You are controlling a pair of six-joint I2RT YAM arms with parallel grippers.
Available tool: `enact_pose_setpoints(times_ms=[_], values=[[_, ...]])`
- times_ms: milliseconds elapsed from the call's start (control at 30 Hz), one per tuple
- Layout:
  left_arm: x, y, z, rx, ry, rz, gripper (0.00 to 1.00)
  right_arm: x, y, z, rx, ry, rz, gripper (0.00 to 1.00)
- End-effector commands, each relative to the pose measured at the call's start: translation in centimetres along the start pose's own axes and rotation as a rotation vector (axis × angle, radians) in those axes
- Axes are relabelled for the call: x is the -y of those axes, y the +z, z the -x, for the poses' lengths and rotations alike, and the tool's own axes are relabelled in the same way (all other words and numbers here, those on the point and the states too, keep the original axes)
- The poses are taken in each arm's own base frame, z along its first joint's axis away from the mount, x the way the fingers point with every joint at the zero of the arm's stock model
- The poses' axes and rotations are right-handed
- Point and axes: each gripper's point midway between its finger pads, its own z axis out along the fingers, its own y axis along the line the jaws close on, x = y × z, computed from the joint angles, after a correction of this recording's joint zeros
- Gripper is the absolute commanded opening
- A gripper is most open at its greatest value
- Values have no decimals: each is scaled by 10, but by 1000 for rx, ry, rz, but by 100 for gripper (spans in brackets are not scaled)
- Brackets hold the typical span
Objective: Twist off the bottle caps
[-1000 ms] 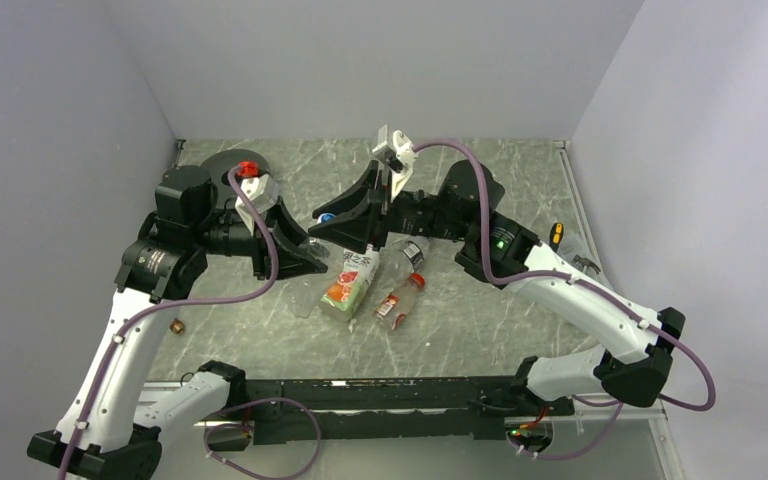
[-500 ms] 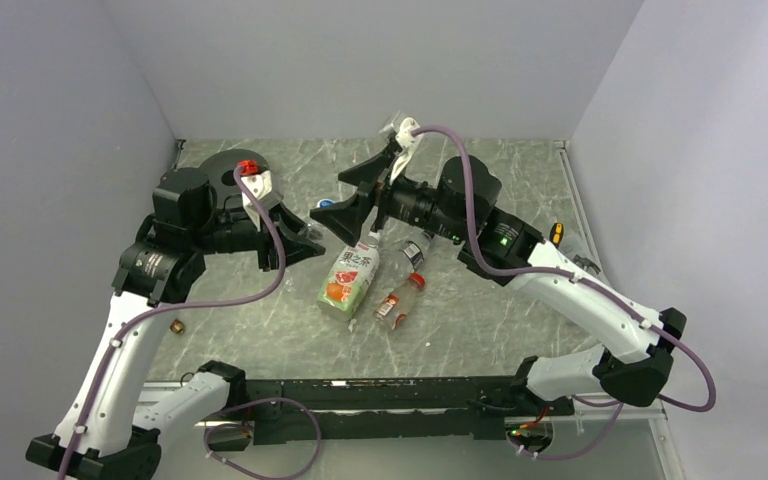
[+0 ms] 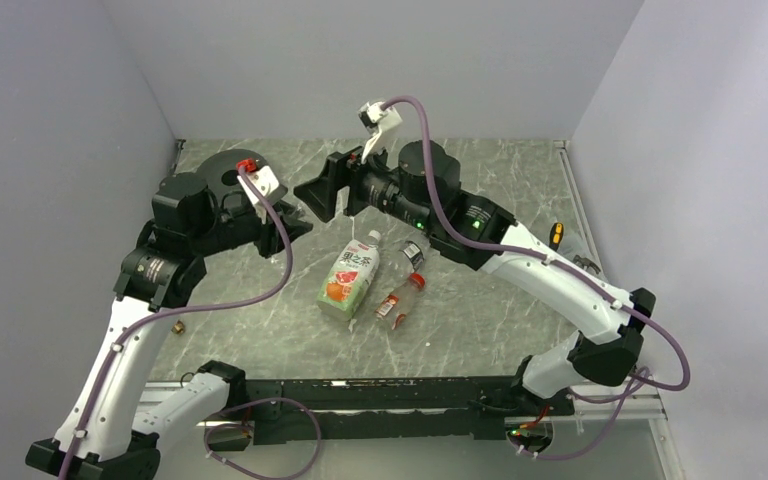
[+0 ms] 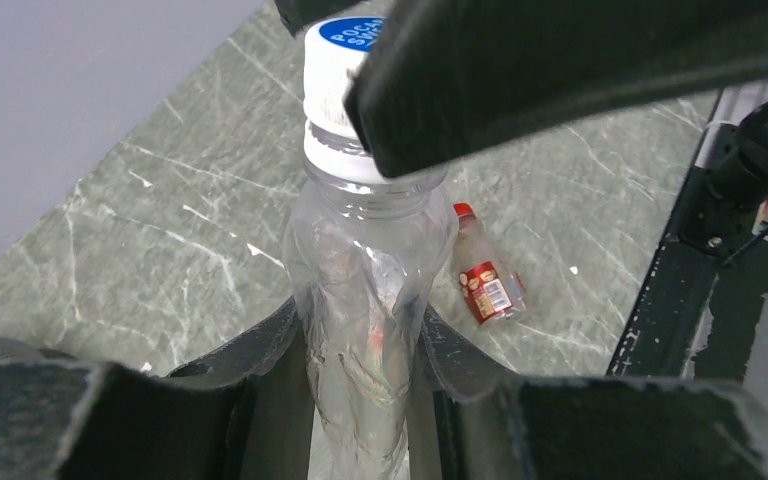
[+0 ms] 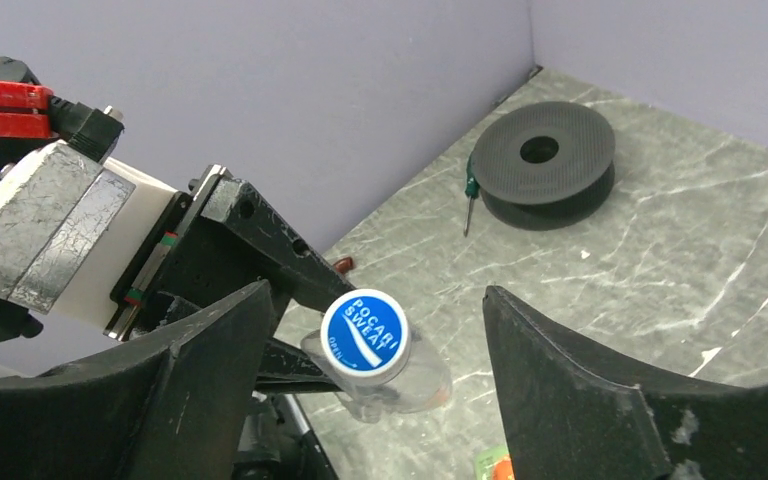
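Observation:
My left gripper (image 4: 365, 350) is shut on a crumpled clear bottle (image 4: 365, 280) and holds it above the table. Its white cap with a blue top (image 5: 365, 332) sits on the neck. My right gripper (image 5: 375, 300) is open, its two fingers standing on either side of that cap without touching it. In the top view the two grippers, left (image 3: 295, 216) and right (image 3: 320, 190), meet at the back left and hide this bottle. A green-labelled bottle (image 3: 348, 275), a small red-labelled bottle (image 3: 400, 298) and a small clear bottle (image 3: 415, 250) lie on the table.
A large black disc with a hole (image 5: 545, 160) lies at the back left by the wall, a green-handled screwdriver (image 5: 470, 195) beside it. An orange-handled tool (image 3: 557, 233) lies at the right edge. A small brown object (image 3: 177, 326) lies near the left arm.
My right gripper was shut on the blue-topped cap and has opened off it. Both grippers have moved towards the back left, the clear bottle going with the left one.

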Motion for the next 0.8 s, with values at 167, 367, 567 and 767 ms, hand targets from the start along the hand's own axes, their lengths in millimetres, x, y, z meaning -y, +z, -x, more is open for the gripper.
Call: enact_pose_setpoints(times_ms=[167, 367, 567, 767], values=[[-13, -1, 6, 16, 34, 70, 0, -9, 3, 17, 49, 32, 1, 60], [-12, 0, 6, 19, 26, 62, 0, -6, 10, 9, 30, 32, -10, 43], [-1, -1, 8, 25, 17, 11, 0, -4, 7, 12, 35, -8, -7, 21], [44, -8, 17, 65, -15, -232, 0, -40, -31, 33, 115, -135, 251, 14]])
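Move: The white cap, on the clear bottle still held by the left fingers, is already between the right hand's open fingers, about 1 cm left of that hand's point, 1 cm below it and level fore and aft. From the right hand, the green tea bottle lies about 5 cm ahead, 4 cm right and 37 cm down; the red-capped bottle lies level fore and aft, 15 cm right and 38 cm down. From the left hand, the cap is about 8 cm up, 2 cm ahead and 3 cm right. The right hand eases about 1.5 cm down and 1 cm left onto the white cap while its wide-open fingers close, pinching the cap's sides from both flanks with almost no wrist turn. The left hand keeps its grip on the bottle and drifts roughly 1 cm forward and left, then back, and as this return begins the right hand, its fingers now closed on the cap, draws just under 1 cm back as well. ##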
